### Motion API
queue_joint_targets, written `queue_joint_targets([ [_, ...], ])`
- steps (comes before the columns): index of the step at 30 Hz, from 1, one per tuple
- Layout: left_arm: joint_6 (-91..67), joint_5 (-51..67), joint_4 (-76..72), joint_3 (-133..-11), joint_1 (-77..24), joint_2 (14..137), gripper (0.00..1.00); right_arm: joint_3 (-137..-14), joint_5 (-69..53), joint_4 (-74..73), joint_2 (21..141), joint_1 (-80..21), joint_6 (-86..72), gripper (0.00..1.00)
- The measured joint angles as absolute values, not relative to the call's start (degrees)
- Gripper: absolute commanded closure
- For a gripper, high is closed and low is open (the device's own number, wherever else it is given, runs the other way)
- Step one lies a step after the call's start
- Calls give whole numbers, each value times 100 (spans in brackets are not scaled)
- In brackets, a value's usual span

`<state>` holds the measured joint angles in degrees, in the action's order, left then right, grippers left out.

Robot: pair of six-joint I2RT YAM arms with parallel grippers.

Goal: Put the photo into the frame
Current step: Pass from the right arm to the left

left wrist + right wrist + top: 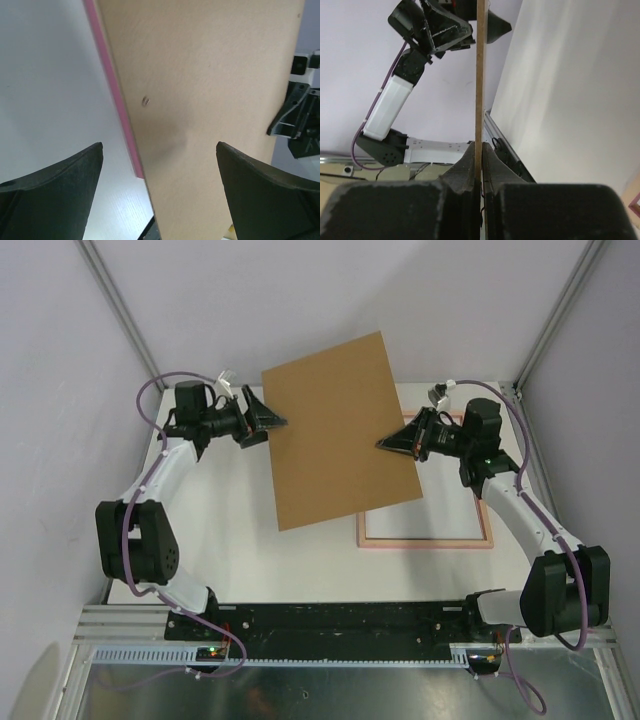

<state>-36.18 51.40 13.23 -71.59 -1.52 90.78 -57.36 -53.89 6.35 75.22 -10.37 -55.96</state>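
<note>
A plain brown backing board point(335, 430) hangs tilted above the table. My right gripper point(385, 444) is shut on its right edge, and the right wrist view shows the board edge-on point(479, 75) pinched between the fingers point(470, 165). At the board's left edge my left gripper point(270, 420) stands open, its fingers point(60, 185) wide apart and off the board point(210, 90). The pink frame point(425, 543) lies flat on the table at right, partly under the board. Its inside is white. I cannot tell whether that is the photo's back; no sunflower print shows.
White table point(230, 540) with grey walls on three sides and metal corner posts point(120, 315). A black rail point(340, 620) runs along the near edge between the arm bases. The frame's pink edge point(112, 85) shows beside the board in the left wrist view.
</note>
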Motion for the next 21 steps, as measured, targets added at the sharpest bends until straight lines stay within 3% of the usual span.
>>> queue_joint_targets([
  [7,-4104,5728,648,-7126,-145,9072,6,-5736,-5837,921,7564,-1037,-5717,100],
  [11,-4466,5992,200,-6862,-145,8908,14,-5736,-6073,1100,7677,-1037,-5741,100],
  [21,-5387,6224,-744,-6267,14,8276,48,-5756,-6420,1610,8101,-998,-5833,100],
])
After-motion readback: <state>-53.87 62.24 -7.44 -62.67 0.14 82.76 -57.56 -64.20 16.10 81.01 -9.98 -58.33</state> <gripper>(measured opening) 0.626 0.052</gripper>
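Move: The brown board hangs nearly level in the right fingers, its middle about 9 cm to that hand's left, 3 cm ahead and 2 cm lower. From the left hand the middle lies some 13 cm right, 3 cm back and 2 cm up, with the board's near edge already between the wide-open fingers. On the table, the pink frame's middle is about 34 cm right of the left hand, 3 cm back and 24 cm down. Upward first, then also back, the left hand travels some 6 cm up and 3.5 cm back along the board's left edge, rolling its left side down about 15 degrees while its fingers begin to close around the edge, one above and one below, without shutting. The right hand keeps its pinch on the right edge, stays nearly in place and swings the board counter-clockwise about 10 degrees. ##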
